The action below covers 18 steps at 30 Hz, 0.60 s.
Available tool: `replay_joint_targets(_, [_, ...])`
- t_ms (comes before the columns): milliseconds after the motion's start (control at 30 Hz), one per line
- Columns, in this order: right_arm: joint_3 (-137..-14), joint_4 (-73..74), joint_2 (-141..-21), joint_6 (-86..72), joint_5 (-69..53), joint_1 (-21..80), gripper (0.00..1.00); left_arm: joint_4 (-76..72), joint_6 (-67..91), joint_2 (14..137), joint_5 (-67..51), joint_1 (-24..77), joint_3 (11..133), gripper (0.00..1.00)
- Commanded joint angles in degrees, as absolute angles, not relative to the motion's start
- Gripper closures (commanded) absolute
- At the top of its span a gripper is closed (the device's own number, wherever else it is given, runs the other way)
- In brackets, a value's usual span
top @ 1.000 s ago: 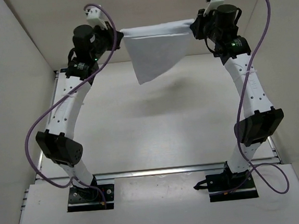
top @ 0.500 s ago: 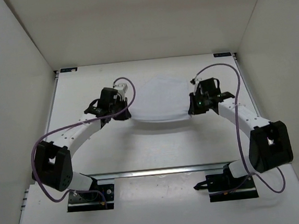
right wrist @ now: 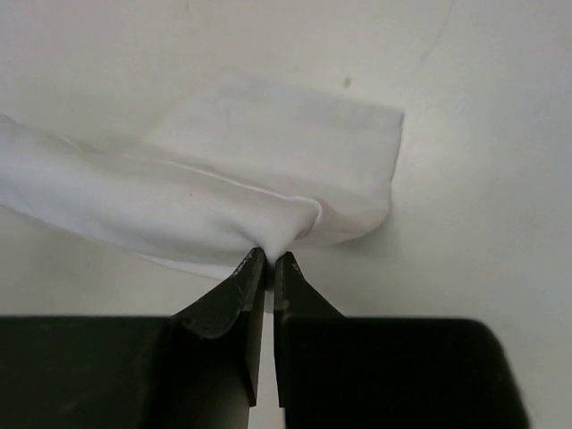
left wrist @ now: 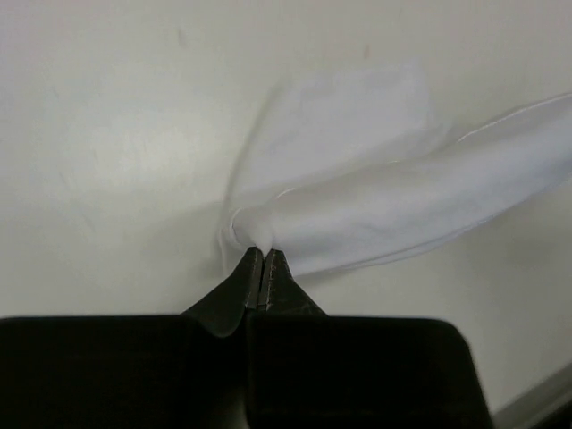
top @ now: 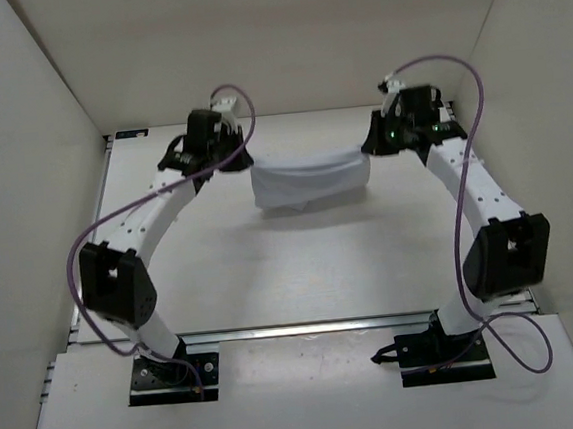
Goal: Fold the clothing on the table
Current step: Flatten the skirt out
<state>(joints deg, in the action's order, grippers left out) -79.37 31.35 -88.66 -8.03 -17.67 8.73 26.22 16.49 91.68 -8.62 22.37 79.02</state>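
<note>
The clothing (top: 309, 180), a small white garment, hangs stretched between both grippers over the far half of the table (top: 302, 273); its lower part hangs folded above the surface. My left gripper (top: 245, 163) is shut on the garment's left corner, seen pinched at the tips in the left wrist view (left wrist: 262, 257). My right gripper (top: 368, 151) is shut on the right corner, bunched between its tips in the right wrist view (right wrist: 270, 259). From each wrist camera the clothing (left wrist: 393, 197) (right wrist: 179, 201) runs off sideways as a taut band with a folded layer beneath.
White enclosure walls (top: 37, 116) close in the table on the left, right and back. A metal rail (top: 306, 327) runs along the near edge by the arm bases. Purple cables (top: 455, 69) loop over both arms.
From holding the clothing high at the back, both arms swung it down toward the near side, then carried it back toward the far half, still in the air.
</note>
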Motion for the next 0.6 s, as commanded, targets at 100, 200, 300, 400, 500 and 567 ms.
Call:
replay_joint_targets(100, [-115.45,32.27,-97.2,-0.61,-9.84,9.32,1.0,24.53,11.52,99.23,-1.15,20.48,113.1,1.0])
replay_joint_targets(200, [-115.41,30.94,-94.23,-1.23,-11.96,8.35,1.0,20.67,9.33,95.29,-0.44,19.78,111.46,1.0])
replay_joint_targets(300, [-107.34,29.27,-90.2,1.49,-8.97,7.83,1.0,17.15,5.82,88.96,3.59,19.86,101.89,1.0])
replay_joint_targets(400, [-96.44,27.25,-85.62,0.26,-11.07,6.42,1.0,15.47,5.18,84.21,3.35,19.17,90.39,1.0])
replay_joint_targets(500, [-81.42,23.56,-78.67,-1.67,-10.64,7.56,1.0,14.86,6.23,79.11,3.07,19.68,78.8,1.0])
replay_joint_targets(567, [-69.84,21.54,-74.02,-3.33,-11.77,8.61,1.0,15.9,7.2,75.08,3.43,21.44,71.85,1.0])
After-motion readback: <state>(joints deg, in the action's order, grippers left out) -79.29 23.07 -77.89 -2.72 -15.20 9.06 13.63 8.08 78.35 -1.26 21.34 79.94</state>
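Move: Both grippers already pinch the skirt's top corners, about 25 cm apart. The hanging skirt's middle lies some 12 cm to the left gripper's right and about 7 cm below it, roughly level fore and aft. From the right gripper that middle is about 12 cm to the left, level fore and aft, and 8 cm lower. The loose bottom edge hangs below the middle, some 15 cm under both grippers and maybe 2 cm ahead of them. Keep both grippers shut on the skirt's corners and swing them up fast together, some 20 cm, and forward about 10 cm, tipping the fingers up by around 30 degrees. Then draw both back over the table to where they started fore and aft and begin sinking, the right gripper farther, while the left one eases outward to stretch the top edge. ##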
